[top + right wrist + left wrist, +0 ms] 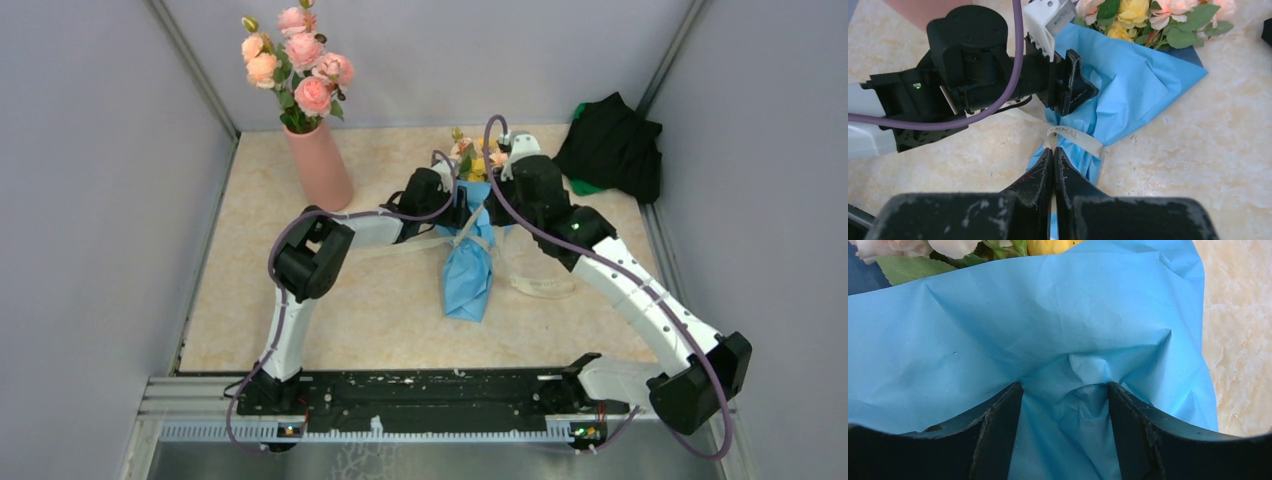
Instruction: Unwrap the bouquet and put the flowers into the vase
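Observation:
The bouquet (468, 275) lies mid-table in blue paper, its flowers (470, 155) pointing to the far side. My left gripper (1065, 385) stands wide with its fingers pressed on either side of the paper cone (1048, 315), which puckers between them. In the right wrist view that left gripper (1073, 85) sits just above the cream ribbon (1075, 137). My right gripper (1053, 150) is shut on the ribbon, well above the cone. Yellow and peach blooms (1133, 15) show at the open end. The salmon-pink vase (320, 165) stands upright at the far left.
Large pink roses (295, 60) fill the vase. A black cloth heap (612, 145) lies in the far right corner. Loose ribbon tails (540, 288) trail right of the bouquet. Grey walls close the table on three sides.

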Available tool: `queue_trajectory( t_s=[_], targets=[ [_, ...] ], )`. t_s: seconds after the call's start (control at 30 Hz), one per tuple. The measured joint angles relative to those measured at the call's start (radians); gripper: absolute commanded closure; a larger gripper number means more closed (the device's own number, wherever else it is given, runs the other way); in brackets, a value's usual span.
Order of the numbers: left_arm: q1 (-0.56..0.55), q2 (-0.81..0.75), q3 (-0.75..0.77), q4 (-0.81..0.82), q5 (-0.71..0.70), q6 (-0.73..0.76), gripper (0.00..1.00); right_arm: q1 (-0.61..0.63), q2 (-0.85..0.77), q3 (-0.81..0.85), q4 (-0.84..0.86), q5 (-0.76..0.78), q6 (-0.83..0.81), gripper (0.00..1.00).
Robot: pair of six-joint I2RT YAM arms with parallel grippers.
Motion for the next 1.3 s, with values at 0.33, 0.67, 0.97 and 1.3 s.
queue_trajectory(
  t_s=[0.33,0.67,0.97,1.3],
  targets=[
    [0.012,0.002,-0.006,0.02,0.016,0.0,0.3,-0.006,0.0,0.178,-0.093,0.063,-0.05,1.0],
    [0.015,0.002,-0.016,0.037,0.022,0.001,0.3,-0.066,0.001,0.401,-0.158,0.112,-0.099,1.0],
    [0.016,0.002,-0.024,0.05,0.027,0.005,0.3,-0.205,0.039,0.63,-0.214,0.13,-0.129,1.0],
    [0.018,-0.003,-0.039,0.068,0.028,0.02,0.3,-0.216,0.082,0.914,-0.238,0.217,-0.208,1.0]
  ],
)
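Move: The right hand is already above the wrapped bouquet with the ribbon pinched in its shut fingers. The ribbon's knot at the wrap's waist lies about 9 cm ahead of it, 4 cm to its left and 21 cm below; the flower heads are some 26 cm ahead and 2 cm right, the black cloth about 28 cm ahead and 28 cm right, both 22 cm below. From the left hand, on the wrap, the knot lies 5 cm back and 2 cm right, near its height. Keeping its pinch on the ribbon, the right hand hauls it quickly up from the wrap's waist, about 30 cm, veering some 13 cm to the right, mostly in the second half. Its wrist tips the fingers up some 35 degrees while swinging clockwise. The left hand stays put, its parted fingers still pinning the blue wrap. ##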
